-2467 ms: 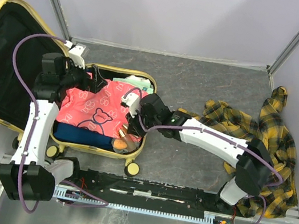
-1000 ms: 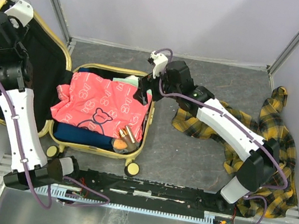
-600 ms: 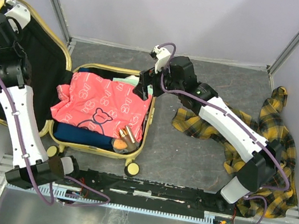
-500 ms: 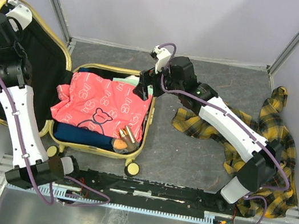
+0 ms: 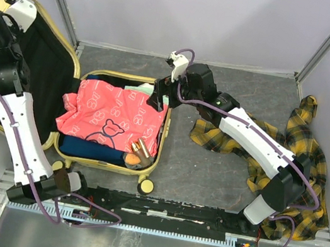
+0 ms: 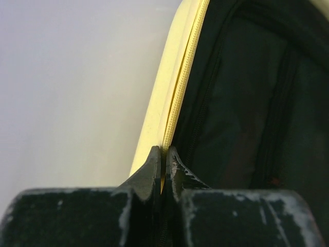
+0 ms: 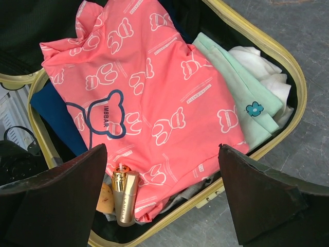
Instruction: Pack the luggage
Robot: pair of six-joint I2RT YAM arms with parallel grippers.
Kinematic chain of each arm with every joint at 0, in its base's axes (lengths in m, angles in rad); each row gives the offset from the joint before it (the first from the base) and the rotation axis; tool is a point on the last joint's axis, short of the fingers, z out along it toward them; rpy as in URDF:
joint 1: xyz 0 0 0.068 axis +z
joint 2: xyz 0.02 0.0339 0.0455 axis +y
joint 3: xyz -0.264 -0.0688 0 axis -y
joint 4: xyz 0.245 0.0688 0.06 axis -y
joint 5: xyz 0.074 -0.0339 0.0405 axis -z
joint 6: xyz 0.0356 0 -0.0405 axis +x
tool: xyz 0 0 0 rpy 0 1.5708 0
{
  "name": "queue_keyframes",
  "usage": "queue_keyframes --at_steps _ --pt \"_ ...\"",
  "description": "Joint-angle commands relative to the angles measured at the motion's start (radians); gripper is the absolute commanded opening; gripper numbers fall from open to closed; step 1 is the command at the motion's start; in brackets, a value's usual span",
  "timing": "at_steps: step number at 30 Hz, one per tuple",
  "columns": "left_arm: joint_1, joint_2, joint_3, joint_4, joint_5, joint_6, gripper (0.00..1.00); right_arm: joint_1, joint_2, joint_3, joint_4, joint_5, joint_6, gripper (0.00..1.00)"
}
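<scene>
The luggage point(image 5: 106, 165) lies open at the left of the table, a pale yellow shell with its black-lined lid point(image 5: 48, 80) leaning back to the left. Its base holds a pink bear-print shirt point(image 5: 112, 114), a mint green garment point(image 7: 241, 98), a navy garment point(image 5: 87, 148) and a gold bottle point(image 7: 125, 193). My left gripper point(image 6: 163, 149) is shut on the lid's yellow zip rim point(image 6: 177, 72), at the lid's far top corner point(image 5: 11, 7). My right gripper point(image 5: 157, 96) hangs open above the base's far right rim, nothing between its fingers point(image 7: 262, 198); the pink shirt point(image 7: 144, 98) lies below.
A yellow and black plaid shirt point(image 5: 300, 154) lies crumpled on the grey table at the right, partly under my right arm. Grey walls close in the back and both sides. The arms' base rail point(image 5: 162, 209) runs along the near edge.
My left gripper has moved well up and to the left and closed on the lid's rim. The right arm has risen and its gripper has opened.
</scene>
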Motion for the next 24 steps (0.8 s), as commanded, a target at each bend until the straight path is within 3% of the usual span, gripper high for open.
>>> queue_keyframes --at_steps 1,7,11,18,24 --pt "-0.015 -0.015 0.031 -0.028 0.321 -0.22 0.03 -0.003 -0.024 -0.002 0.068 0.011 0.036 0.96" --pt "-0.042 -0.018 0.028 -0.028 0.59 -0.392 0.03 -0.004 -0.025 -0.01 0.071 0.016 0.045 0.96" --pt "-0.097 0.004 0.034 -0.015 0.678 -0.476 0.03 -0.007 -0.038 -0.026 0.064 0.021 0.039 0.97" --pt "-0.357 0.047 0.036 0.008 0.629 -0.513 0.03 -0.018 -0.056 -0.047 0.057 0.037 0.031 0.97" --pt "-0.458 0.121 0.041 0.04 0.677 -0.625 0.03 -0.04 -0.059 -0.069 0.053 0.041 0.04 0.97"
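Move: The left gripper is shut on the free edge of the open lid, high up. The middle of the suitcase base lies about 30 cm to its right, 2 cm back and 40 cm below. In the base, the mint cloth is some 38 cm right and 7 cm ahead, the gold tubes roughly 40 cm right and 11 cm back. From the open right gripper, the base's middle is about 14 cm left, 5 cm back and 20 cm down. Bring the left gripper, fingers kept shut at the lid's edge, about 25 cm to the right and some 10 cm forward, swinging the lid up over its hinge towards the packed base. Speed up as you go, turn the hand clockwise by some 55 degrees while its left side rolls down, and start sinking slightly near the end. ##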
